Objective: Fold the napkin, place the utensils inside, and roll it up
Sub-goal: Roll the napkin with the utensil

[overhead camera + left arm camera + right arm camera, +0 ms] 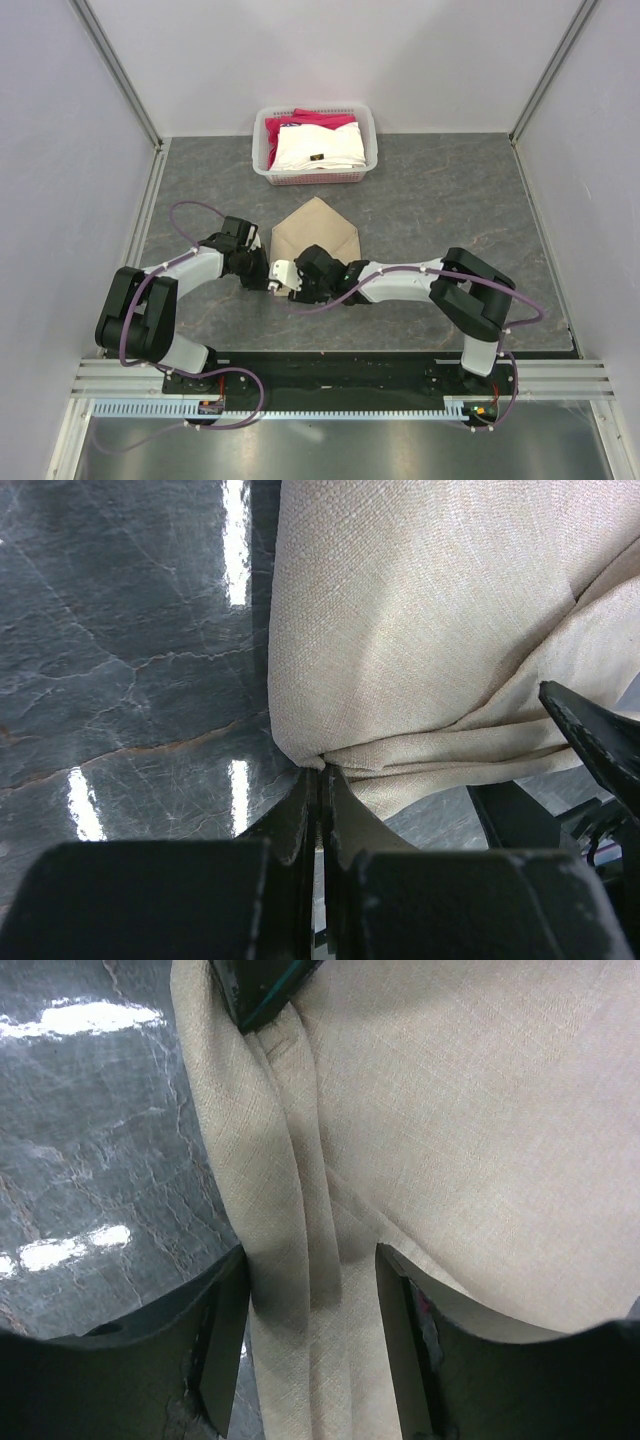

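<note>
The tan napkin (318, 232) lies folded to a point on the dark table, its near edge bunched into a long roll (290, 1210). My left gripper (322, 772) is shut on the napkin's near left corner, where the cloth (420, 630) gathers into creases. My right gripper (312, 1270) stands open astride the rolled edge. Its left finger touches the roll and its right finger (400, 1310) rests on flat cloth. In the top view both grippers (268, 272) (292, 284) meet at the napkin's near left edge. The utensils are hidden. A thin teal sliver (285, 990) shows beside the left gripper's dark tip; I cannot tell what it is.
A white basket (262, 150) at the back holds a white folded cloth (318, 148) and a pink-red one (320, 120). Metal rails run along the left and right table sides. The right gripper's dark finger (590, 740) shows at the right in the left wrist view.
</note>
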`<action>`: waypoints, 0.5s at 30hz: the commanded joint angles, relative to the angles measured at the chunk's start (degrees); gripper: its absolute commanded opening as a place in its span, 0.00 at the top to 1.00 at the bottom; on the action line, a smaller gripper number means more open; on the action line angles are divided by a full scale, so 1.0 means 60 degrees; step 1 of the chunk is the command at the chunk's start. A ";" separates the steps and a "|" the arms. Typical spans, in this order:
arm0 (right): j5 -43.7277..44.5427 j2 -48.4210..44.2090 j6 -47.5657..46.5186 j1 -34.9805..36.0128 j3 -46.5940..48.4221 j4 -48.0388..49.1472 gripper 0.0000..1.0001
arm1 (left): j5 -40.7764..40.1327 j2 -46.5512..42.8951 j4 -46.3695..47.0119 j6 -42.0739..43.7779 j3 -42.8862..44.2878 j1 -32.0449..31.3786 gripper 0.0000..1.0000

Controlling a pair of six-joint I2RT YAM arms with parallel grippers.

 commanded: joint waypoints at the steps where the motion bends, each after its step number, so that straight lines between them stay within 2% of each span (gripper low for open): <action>1: -0.1263 0.0343 0.0120 -0.0255 0.0683 -0.0589 0.40 | 0.0217 0.0153 -0.0189 0.0426 0.0223 0.0014 0.98; 6: -0.2307 0.0723 0.0486 -0.0723 0.1108 -0.1583 0.49 | 0.0247 0.0110 -0.0131 0.0455 0.0267 0.0014 0.98; 7: -0.2468 0.0767 0.0545 -0.0782 0.1211 -0.1731 0.55 | 0.0217 0.0037 -0.0116 0.0455 0.0267 0.0014 0.98; 9: -0.2922 0.0928 0.0692 -0.0957 0.1299 -0.2184 0.59 | 0.0028 -0.0095 -0.0116 0.0441 0.0281 0.0014 0.98; 12: -0.3348 0.1075 0.0926 -0.1090 0.1329 -0.2537 0.69 | -0.0295 -0.0490 -0.0116 0.0397 0.0281 0.0014 0.88; 13: -0.3392 0.1075 0.0970 -0.1119 0.1314 -0.2596 0.71 | -0.0368 -0.0607 -0.0101 0.0353 0.0267 0.0028 0.78; 15: -0.3480 0.1090 0.1131 -0.1134 0.1256 -0.2801 0.73 | -0.0632 -0.0988 -0.0116 0.0294 0.0179 0.0057 0.69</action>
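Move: The rolled near edge of the napkin runs left to right beneath the right hand, between its open fingers, its nearest part about 1 cm back and 2 cm below. The roll's left end is roughly 7 cm to this hand's left, the right end some 11 cm to its right, and the flat part of the napkin centres about 9 cm ahead and 2 cm right. From the left hand, already shut on that left end, the right hand's part of the roll lies about 7 cm to the right. The napkin roll is taken between the right fingers, which close to about half their gap across it as that hand sinks some 1 cm and its wrist tips about 15 degrees, bringing the fingers steeper with their tips swung back towards the base. The left hand keeps its pinch on the roll's left end until late, then starts to open and rises about half a centimetre. ##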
